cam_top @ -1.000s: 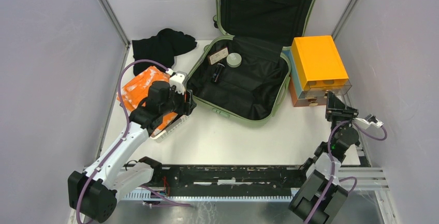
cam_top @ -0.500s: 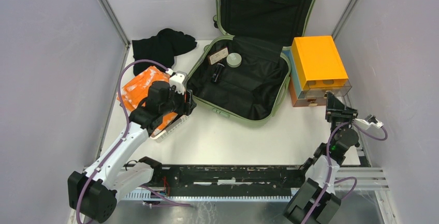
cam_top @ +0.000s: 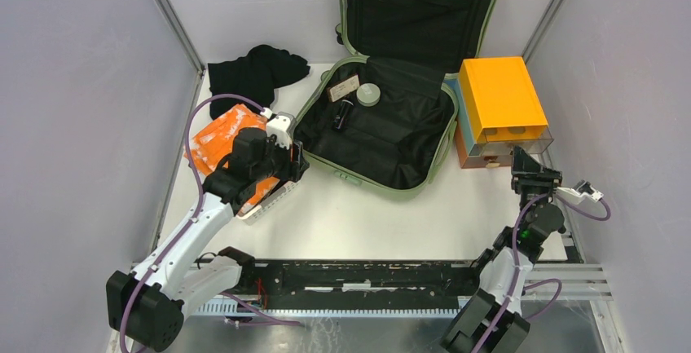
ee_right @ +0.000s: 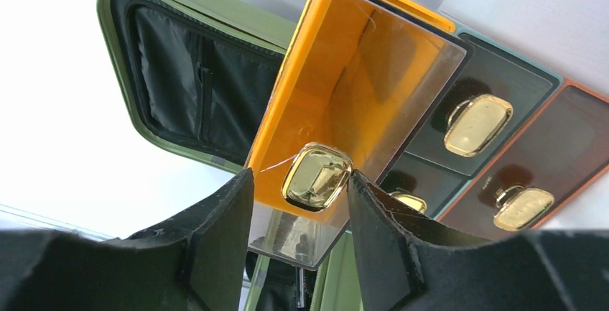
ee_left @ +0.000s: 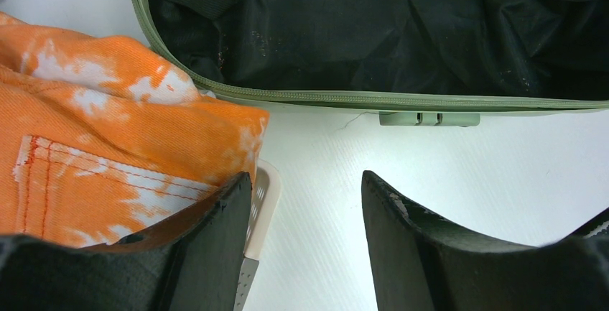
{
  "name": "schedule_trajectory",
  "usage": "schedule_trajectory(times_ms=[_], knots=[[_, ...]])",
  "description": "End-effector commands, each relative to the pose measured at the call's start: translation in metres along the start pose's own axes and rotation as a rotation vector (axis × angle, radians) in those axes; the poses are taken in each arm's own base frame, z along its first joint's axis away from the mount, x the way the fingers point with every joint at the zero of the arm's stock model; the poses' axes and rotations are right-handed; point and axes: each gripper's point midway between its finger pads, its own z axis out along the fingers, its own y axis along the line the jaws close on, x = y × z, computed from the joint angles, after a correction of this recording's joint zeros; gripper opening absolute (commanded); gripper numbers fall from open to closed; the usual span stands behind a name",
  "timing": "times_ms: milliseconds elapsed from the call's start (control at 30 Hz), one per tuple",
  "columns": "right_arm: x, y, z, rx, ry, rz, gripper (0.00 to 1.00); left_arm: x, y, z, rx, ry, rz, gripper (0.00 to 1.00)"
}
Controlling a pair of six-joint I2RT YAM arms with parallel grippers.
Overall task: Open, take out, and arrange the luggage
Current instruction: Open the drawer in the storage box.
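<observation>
The sage-green luggage [cam_top: 399,145] lies open at the table's back centre, its lid [cam_top: 417,6] propped against the rear wall. On its black lining rest a small black bottle [cam_top: 342,114], a round grey jar [cam_top: 368,94] and a brown packet [cam_top: 343,88]. My left gripper [cam_top: 295,164] hovers open just off the luggage's near-left rim [ee_left: 301,98]; between the fingers [ee_left: 305,207] there is only bare table. My right gripper [cam_top: 528,160] is open, its fingertips [ee_right: 300,178] standing either side of the gold knob [ee_right: 317,176] on the orange drawer [ee_right: 345,88].
An orange and light-blue drawer box [cam_top: 499,96] stands right of the luggage, against the side wall. A white perforated basket [cam_top: 269,198] holding orange cloth [ee_left: 108,138] sits under my left arm. A black garment [cam_top: 254,74] lies behind it.
My right gripper's jaws have spread apart around the gold knob. The left arm and the luggage have not moved.
</observation>
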Motion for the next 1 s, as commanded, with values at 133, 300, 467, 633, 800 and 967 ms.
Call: schedule_trajectory(times_ms=[133, 300, 467, 633, 800, 967], knots=[[0.073, -0.139, -0.071, 0.389, 0.134, 0.085, 0.6, -0.016, -0.003, -0.003, 0.017, -0.053, 0.036, 0.65], [0.074, -0.154, -0.075, 0.482, 0.167, 0.054, 0.67, -0.015, -0.004, -0.002, 0.018, -0.049, 0.036, 0.64], [0.076, -0.153, -0.073, 0.505, 0.224, -0.029, 0.7, -0.014, -0.003, -0.002, 0.015, -0.046, 0.035, 0.64], [0.067, -0.133, -0.059, 0.46, 0.269, -0.183, 0.76, -0.012, -0.003, 0.0, 0.015, -0.039, 0.033, 0.65], [0.068, -0.132, -0.06, 0.482, 0.304, -0.229, 0.82, -0.011, -0.002, 0.001, 0.013, -0.031, 0.031, 0.64], [0.064, -0.114, -0.05, 0.441, 0.33, -0.304, 0.82, -0.01, -0.001, 0.002, 0.005, -0.029, 0.031, 0.64]])
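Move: The orange drawer, already pulled out, has its gold knob right in front of the right fingers, about 1 cm ahead and level. Below it, set some 5 cm farther out, are the two blue drawers' knobs, 7 cm below the hand, one about 4 cm left, the other 4 cm right. The brown drawer's knob is 5 cm ahead, straight in line, 14 cm below. From the left hand the orange knob lies some 40 cm right, 3 cm ahead and 5 cm above. Straight down in front of the storage box, the right hand leaves the orange drawer's knob and sinks about 10 cm, slowing after the first 3 to 4 cm and then dropping quickly at the end. The fingers, already loosened around the knob, spread wider and come clear below it, while the wrist tips them down by about 25 degrees. ##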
